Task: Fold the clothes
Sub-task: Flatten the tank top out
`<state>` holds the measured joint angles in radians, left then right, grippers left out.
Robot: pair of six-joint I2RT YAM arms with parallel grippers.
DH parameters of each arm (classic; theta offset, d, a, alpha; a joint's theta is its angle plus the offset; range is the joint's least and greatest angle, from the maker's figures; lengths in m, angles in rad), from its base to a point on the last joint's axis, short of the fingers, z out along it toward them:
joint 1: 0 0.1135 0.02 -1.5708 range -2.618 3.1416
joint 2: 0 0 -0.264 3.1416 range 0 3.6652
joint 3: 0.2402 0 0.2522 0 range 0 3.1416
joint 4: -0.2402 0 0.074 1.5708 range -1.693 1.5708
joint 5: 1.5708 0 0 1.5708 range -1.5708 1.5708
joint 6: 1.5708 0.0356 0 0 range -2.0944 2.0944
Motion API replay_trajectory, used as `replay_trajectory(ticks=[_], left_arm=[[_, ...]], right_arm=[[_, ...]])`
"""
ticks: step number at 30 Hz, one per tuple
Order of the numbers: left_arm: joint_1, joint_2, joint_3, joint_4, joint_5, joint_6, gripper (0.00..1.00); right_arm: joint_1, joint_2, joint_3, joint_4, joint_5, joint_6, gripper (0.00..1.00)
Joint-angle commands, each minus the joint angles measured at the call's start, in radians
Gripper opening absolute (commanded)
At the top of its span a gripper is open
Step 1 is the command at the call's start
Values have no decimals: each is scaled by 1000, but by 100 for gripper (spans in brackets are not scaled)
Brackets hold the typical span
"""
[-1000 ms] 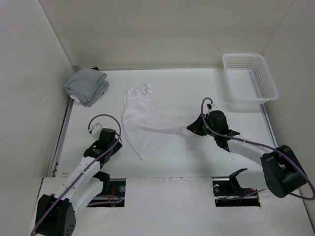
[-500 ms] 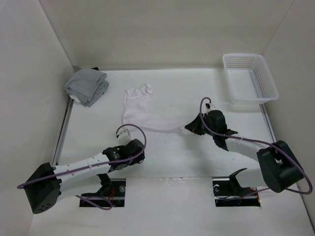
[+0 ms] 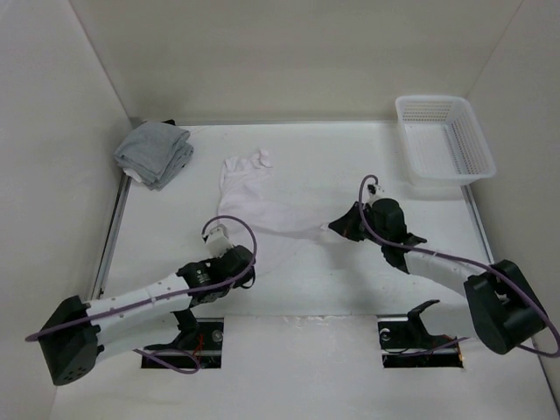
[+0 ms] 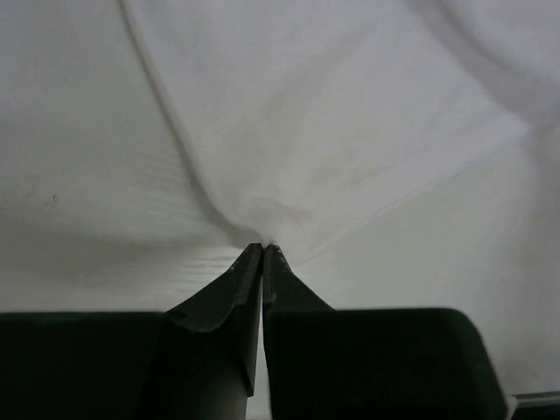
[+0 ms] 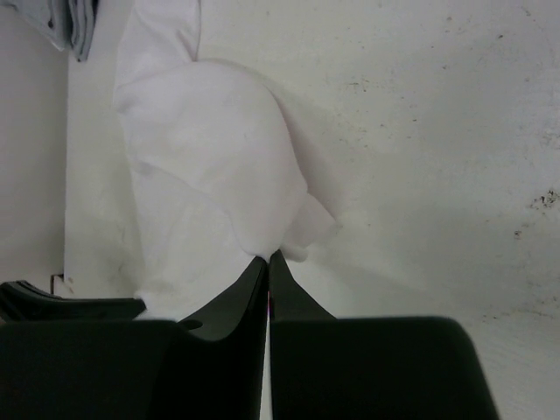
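The clothes (image 3: 254, 197), one thin white shirt-like garment, lie crumpled across the middle of the table. My left gripper (image 3: 252, 269) is shut on the garment's near corner, and in the left wrist view its tips (image 4: 263, 248) pinch a puckered fold of the cloth (image 4: 332, 131). On the right, my right gripper (image 3: 336, 227) is shut on the garment's right end. Seen from the right wrist, the white cloth (image 5: 210, 166) bunches up from that gripper's tips (image 5: 268, 255).
A folded grey cloth bundle (image 3: 154, 153) sits at the back left corner. At the back right stands a white plastic basket (image 3: 444, 140). White walls close in the table on three sides.
My left arm swung rightwards from the table's left side to the garment's near corner and its jaws went from open to shut on the cloth. The right gripper kept its grip, hardly moving.
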<state>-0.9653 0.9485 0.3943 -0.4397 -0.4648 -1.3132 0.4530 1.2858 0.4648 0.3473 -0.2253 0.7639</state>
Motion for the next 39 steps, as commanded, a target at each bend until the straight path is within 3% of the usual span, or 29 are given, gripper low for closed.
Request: replay_trajectory(ticks=[1,6,10,14,20,27,31,33,37,39], left_arm=[[53,-157,96,88,-87,165,0],[171,-315,334,98,-75,406,0],[198,-356,561,140,-52,523,0],[188,-378,701,248,-54,589,0],[199,-373,804,387,-64,663,0],[239,-330,714,452,-106,707,0],[289,-285,634,490,-104,698,0],[351,-216,623,522,-74,692,0],[539,5,675,565,113,609,0],[657,150,768,569,257,539,0]], right_arm=[[14,-132,-6,36,-17,15,3],[51,-434,78,-197,6,8,2],[121,-685,275,-454,64,-18,2],[232,-796,509,-588,144,-31,1],[417,-804,748,-538,280,24,1],[471,-728,657,-390,346,92,2],[344,-636,589,-369,298,120,3],[214,-559,572,-315,207,156,3],[-10,-315,613,-153,-6,254,2],[-96,-127,734,-99,-112,290,2]])
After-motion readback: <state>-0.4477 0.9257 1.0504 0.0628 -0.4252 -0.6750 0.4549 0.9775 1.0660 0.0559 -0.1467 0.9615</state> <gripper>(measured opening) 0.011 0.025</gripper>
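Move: The tank top lies flat-rumpled on the table, its middle some 20 cm ahead and 3 cm right of the left gripper, about 2 cm below it; from the right gripper it is about 18 cm left, 6 cm ahead and 7 cm down. Both already pinch an edge of it. The grey folded pile sits about 36 cm ahead and 26 cm left of the left gripper, the white basket about 25 cm ahead and 30 cm right of the right one. Keep both pinches and whip the tank top up off the table: raise both grippers nearly 50 cm, tipping the fingers well upward, while drawing the right one back about 20 cm and somewhat right, the left one drifting left. Then swing both forward, left some 15 cm and right some 20, sinking 10 to 15 cm as they start tipping down again. ##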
